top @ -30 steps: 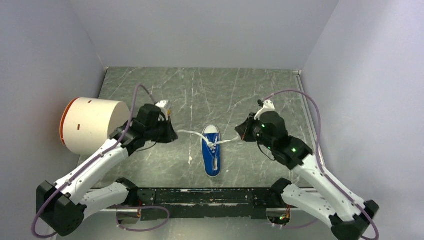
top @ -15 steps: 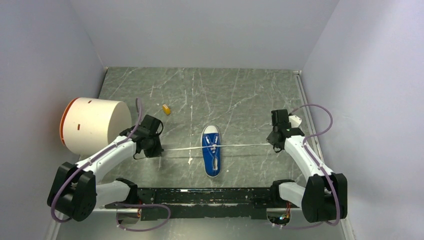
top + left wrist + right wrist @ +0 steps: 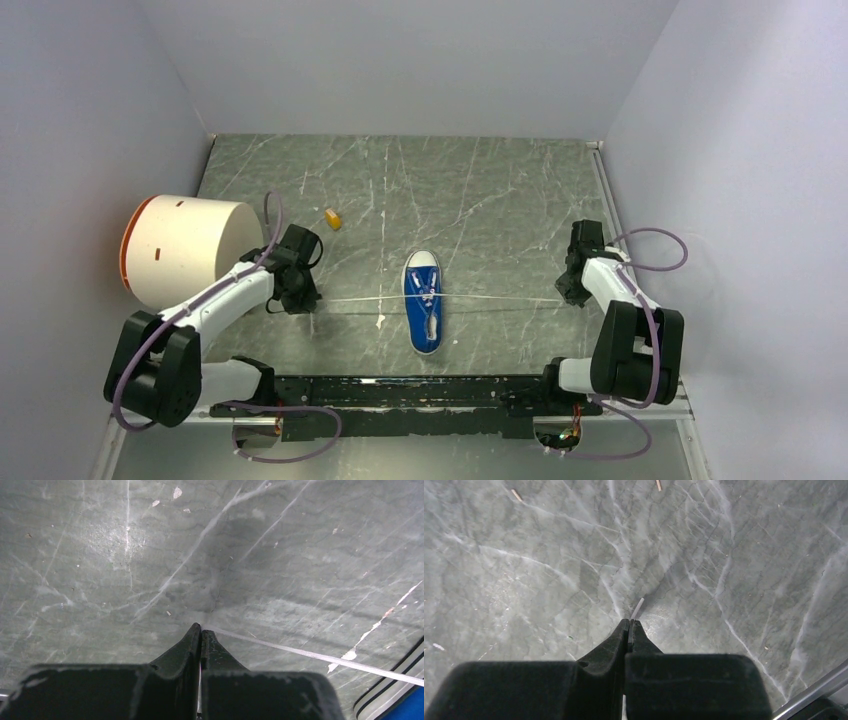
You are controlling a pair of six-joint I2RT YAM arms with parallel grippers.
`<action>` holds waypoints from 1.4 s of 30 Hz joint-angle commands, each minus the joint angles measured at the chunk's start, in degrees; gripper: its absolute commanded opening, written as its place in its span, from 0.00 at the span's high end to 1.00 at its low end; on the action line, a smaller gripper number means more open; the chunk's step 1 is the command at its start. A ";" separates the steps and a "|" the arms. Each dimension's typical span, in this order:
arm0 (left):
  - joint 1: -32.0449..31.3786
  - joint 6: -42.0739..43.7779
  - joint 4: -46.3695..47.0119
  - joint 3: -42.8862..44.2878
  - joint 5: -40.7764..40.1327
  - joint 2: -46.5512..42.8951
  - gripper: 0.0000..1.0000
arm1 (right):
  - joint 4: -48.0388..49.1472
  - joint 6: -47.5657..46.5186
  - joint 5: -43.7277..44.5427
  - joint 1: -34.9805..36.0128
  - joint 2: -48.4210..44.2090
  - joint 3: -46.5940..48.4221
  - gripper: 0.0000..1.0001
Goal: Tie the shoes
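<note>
The small blue shoe [image 3: 424,302] lies in the middle of the table, white toe cap pointing away. Its white laces run out taut to both sides from a crossing over the tongue. The left lace [image 3: 360,298] ends in my left gripper [image 3: 312,302], which is shut on it; in the left wrist view the lace [image 3: 310,653] leaves the closed tips [image 3: 201,628] to the right. The right lace [image 3: 500,298] reaches my right gripper [image 3: 566,298], shut on it too, with a short lace end [image 3: 638,608] poking past the tips [image 3: 629,622].
A large cream cylinder with an orange rim [image 3: 185,250] lies on its side at the left, close behind my left arm. A small yellow block [image 3: 333,218] sits behind the left gripper. The black rail [image 3: 420,392] runs along the near edge.
Both grippers have pulled apart, left going left and right going right, drawing the slack laces into one straight taut line across the shoe.
</note>
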 commanded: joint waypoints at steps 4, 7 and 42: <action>0.97 -0.91 -5.23 1.56 -5.63 3.02 0.95 | 2.32 -1.14 6.49 -1.78 3.25 2.16 1.00; 1.22 -2.71 -6.22 1.56 -7.77 2.10 0.95 | 2.53 -1.29 7.08 -1.84 4.26 2.57 1.00; 0.01 1.09 1.40 0.12 11.66 -23.95 0.14 | -6.28 -12.43 -8.20 13.64 -13.26 10.21 0.05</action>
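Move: The knotted lace across the blue shoe is already pulled taut, one end in each hand's shut fingers. Its knot lies about 25 cm to the left hand's right, level fore and aft and some 3 cm higher. The yellow block is about 19 cm ahead of the left hand and 3 cm to its right; the big white drum's middle is some 11 cm ahead and 24 cm left. From the right hand, the same knot lies roughly 32 cm to the left, level fore and aft and about 4 cm higher. The lace is kept taut low over the table, the left hand easing about 1 cm left and away from the shoe, the right dipping about 1 cm. The right hand then creeps forward, and both open wide and let go while rising about 6–7 cm, the right swinging some 5 cm left and turning about 15 degrees counter-clockwise, the left tipping its fingers forward. ##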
